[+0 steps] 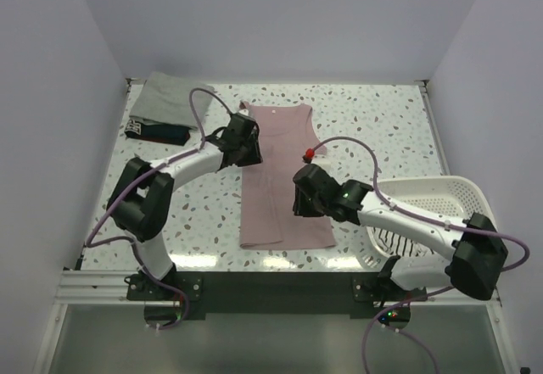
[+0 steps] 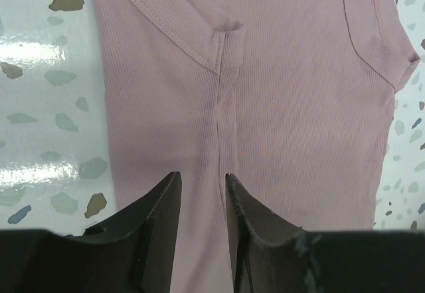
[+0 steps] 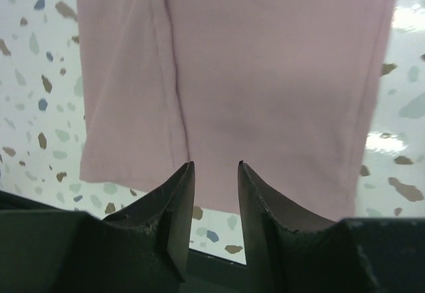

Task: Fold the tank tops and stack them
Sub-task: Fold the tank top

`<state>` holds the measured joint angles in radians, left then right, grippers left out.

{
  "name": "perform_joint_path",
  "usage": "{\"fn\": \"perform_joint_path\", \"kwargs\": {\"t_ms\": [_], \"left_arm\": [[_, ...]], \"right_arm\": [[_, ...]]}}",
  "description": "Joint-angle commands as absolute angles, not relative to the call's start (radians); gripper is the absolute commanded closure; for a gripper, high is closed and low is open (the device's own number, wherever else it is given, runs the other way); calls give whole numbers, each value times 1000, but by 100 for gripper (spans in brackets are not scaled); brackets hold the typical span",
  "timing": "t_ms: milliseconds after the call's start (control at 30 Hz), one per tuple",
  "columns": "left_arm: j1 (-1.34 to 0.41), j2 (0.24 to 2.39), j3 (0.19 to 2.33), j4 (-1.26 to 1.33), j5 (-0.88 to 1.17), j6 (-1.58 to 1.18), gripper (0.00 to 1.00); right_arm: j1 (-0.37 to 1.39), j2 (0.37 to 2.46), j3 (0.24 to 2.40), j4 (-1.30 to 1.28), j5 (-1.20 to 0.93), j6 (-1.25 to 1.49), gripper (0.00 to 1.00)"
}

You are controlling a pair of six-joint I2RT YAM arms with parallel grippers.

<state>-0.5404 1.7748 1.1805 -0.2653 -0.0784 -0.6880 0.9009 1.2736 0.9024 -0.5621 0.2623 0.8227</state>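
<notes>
A dusty pink tank top (image 1: 276, 213) lies flat in the middle of the table, with only its left side folded inward and its neckline toward the back. My left gripper (image 1: 252, 153) hovers over its upper left part. In the left wrist view that gripper (image 2: 202, 177) is open above the pink fabric (image 2: 299, 107), with nothing between its fingers. My right gripper (image 1: 298, 207) is over the pink top's lower right edge. Seen from the right wrist, it (image 3: 216, 165) is open and empty above the hem end (image 3: 265, 74). At the back left, a folded grey-green tank top (image 1: 170, 94) lies by a dark navy one (image 1: 159, 131).
A white slotted basket (image 1: 441, 196) stands at the right, beside the right arm. A bit of striped fabric (image 1: 133, 125) shows at the left end of the navy top. The table's near edge runs just below the pink hem (image 3: 219, 240).
</notes>
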Motion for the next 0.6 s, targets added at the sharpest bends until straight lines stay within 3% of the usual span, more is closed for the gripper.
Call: {"fn": "perform_joint_path", "kwargs": {"t_ms": [0, 300, 567], "left_arm": [[-546, 1805, 1252, -267, -113, -680, 62], [-548, 1968, 1359, -272, -110, -638, 62], [-548, 1991, 1368, -272, -123, -635, 62]], "right_arm": [[997, 1325, 888, -508, 262, 844, 64], [1169, 1506, 911, -433, 287, 913, 62], [1203, 1589, 931, -428, 325, 953, 60]]}}
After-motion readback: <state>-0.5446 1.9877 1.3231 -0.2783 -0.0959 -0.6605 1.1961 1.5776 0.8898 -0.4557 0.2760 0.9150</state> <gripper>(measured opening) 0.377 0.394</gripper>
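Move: The tank top's left side is folded inward. The lower corner of this flap's free edge lies about 7 cm behind the right hand, 5 cm to its left and 10 below. Level with it, the crease's hem end is some 14 cm left of that hand and the hem's right corner 9 cm right. The left hand's spot, the flap edge below the armhole, is 3 cm ahead, 2 right and 6 down; the armhole corner is 7 ahead, 4 right. The flap's free edge is approached from above at both ends. The right hand sweeps down, back and left towards its hem corner, roughly 13 cm in all, turning about 10 degrees counter-clockwise. The left hand eases forward some 3 cm, then sinks about 4 cm over the edge below the armhole. Both grippers stay partly open; contact can't be seen. ##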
